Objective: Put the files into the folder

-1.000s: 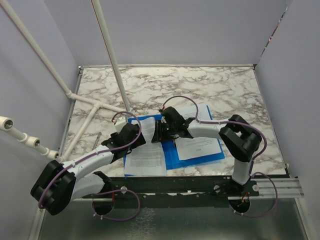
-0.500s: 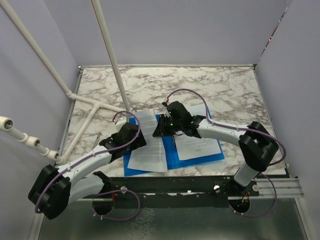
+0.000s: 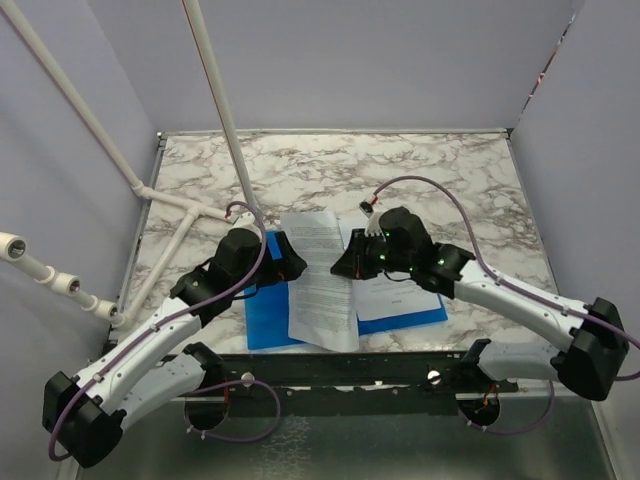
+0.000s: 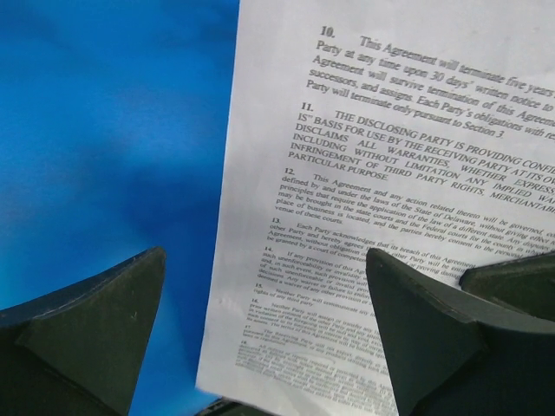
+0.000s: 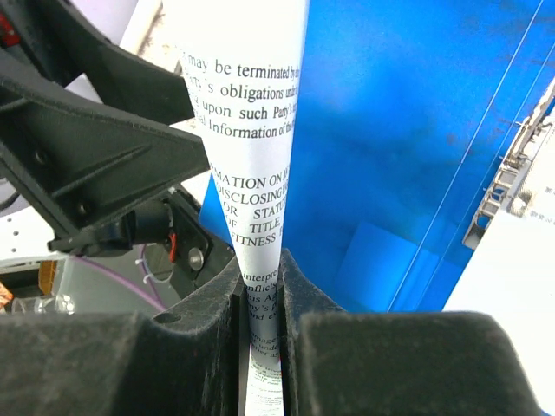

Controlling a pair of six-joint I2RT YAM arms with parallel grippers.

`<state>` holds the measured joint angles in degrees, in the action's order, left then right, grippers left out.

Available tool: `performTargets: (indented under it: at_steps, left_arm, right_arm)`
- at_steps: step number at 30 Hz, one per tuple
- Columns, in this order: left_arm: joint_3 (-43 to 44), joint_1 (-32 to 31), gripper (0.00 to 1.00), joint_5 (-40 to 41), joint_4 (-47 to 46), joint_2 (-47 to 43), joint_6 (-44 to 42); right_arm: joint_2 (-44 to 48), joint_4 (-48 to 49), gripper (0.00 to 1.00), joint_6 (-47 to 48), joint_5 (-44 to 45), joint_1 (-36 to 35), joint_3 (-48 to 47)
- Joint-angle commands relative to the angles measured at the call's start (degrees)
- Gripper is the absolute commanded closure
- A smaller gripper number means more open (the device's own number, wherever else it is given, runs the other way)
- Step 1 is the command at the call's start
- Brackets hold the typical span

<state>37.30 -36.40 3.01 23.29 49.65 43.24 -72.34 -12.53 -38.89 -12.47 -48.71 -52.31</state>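
Note:
The blue folder [image 3: 265, 322] lies open on the marble table, and its blue inside [image 4: 104, 130] shows at the left of the left wrist view. One of the files, a printed white sheet [image 3: 322, 285], is lifted on edge above the folder's middle. My right gripper [image 3: 346, 266] is shut on that sheet's right edge, and the paper [image 5: 260, 130] rises out of its closed jaws [image 5: 262, 299]. My left gripper [image 3: 290, 262] stands open just left of the sheet, which hangs between its fingers [image 4: 269, 338] untouched. A second sheet [image 3: 397, 297] lies flat on the folder's right half.
White pipes [image 3: 215, 100] slant across the back left of the table. The folder's metal clip [image 5: 512, 178] shows beside the second sheet. A black rail [image 3: 400, 365] runs along the near edge. Grey walls close in the table.
My right gripper has shut on the sheet that lay on the folder's left half and drawn it up and to the right. The left gripper, still open, has moved forward beside it.

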Motion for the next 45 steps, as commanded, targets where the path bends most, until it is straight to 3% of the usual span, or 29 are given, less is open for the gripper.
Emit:
performTargets:
  at_steps: [1,13,20,28,39,42,43,44,45]
  left_arm:
    - [3.0,0.4,0.01,-8.0,2.3,-3.4,-3.4]
    - [3.8,0.5,0.01,-25.9,-3.6,-9.9,-6.6]
    - [1.0,0.5,0.01,-37.8,-15.0,-13.5,-1.2]
    - [0.4,0.5,0.06,-42.0,-16.5,-15.6,-0.7]
    - [-1.8,0.5,0.43,-44.2,-20.9,-17.9,1.8]
    - [-2.8,0.5,0.63,-45.1,-23.2,-18.3,3.3]
    - [-3.1,0.5,0.74,-45.2,-24.9,-18.4,3.9]
    - [-3.4,0.5,0.92,-45.1,-25.9,-18.6,4.5]
    - [-3.6,0.5,1.0,-44.8,-26.6,-18.8,5.0]
  right_arm:
    - [8.0,-5.5,0.82,1.9,1.7,-0.3,2.2]
    - [24.0,-11.1,0.82,2.0,-3.0,-0.3,1.7]
    - [24.6,-9.1,0.82,1.1,-7.2,-0.3,-0.5]
    - [22.9,-4.5,0.82,-0.5,-12.0,-0.3,-2.5]
    - [25.2,-3.7,0.82,0.1,-12.0,-0.3,-4.1]
    - [25.3,-3.6,0.82,0.1,-12.0,-0.3,-3.8]
    - [25.3,-3.4,0.82,0.1,-12.1,-0.3,-3.5]
    - [25.2,-3.2,0.82,0.1,-12.3,-0.3,-3.3]
    - [25.2,-2.9,0.82,0.1,-12.5,-0.3,-3.1]
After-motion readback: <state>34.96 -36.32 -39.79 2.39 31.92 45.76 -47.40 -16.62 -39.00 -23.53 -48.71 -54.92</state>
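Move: The files, pinched in the right hand by their right-hand edge, hang under and between the grippers: their middle is about 5 cm back, 4 cm right and 3 cm below the open left hand, and some 3 cm back, 5 cm left and 4 cm below the right hand. The folder's left cover lies roughly 8 cm back, 2 cm left and 12 cm below the left hand. From the right hand, that cover is 6 cm back, 11 cm left and 15 cm below; the other sheet lies about 13 cm right, 1 cm back and 15 cm below. The files are raised off the folder by the right hand, which keeps its pinch, rising about 15 cm, drawing back and slightly right, its fingers tilting towards level. The left hand rises as much, drawing back and rightwards while its fingers swing clockwise and level out; only late do they close, pinching the files' free left-hand edge. ##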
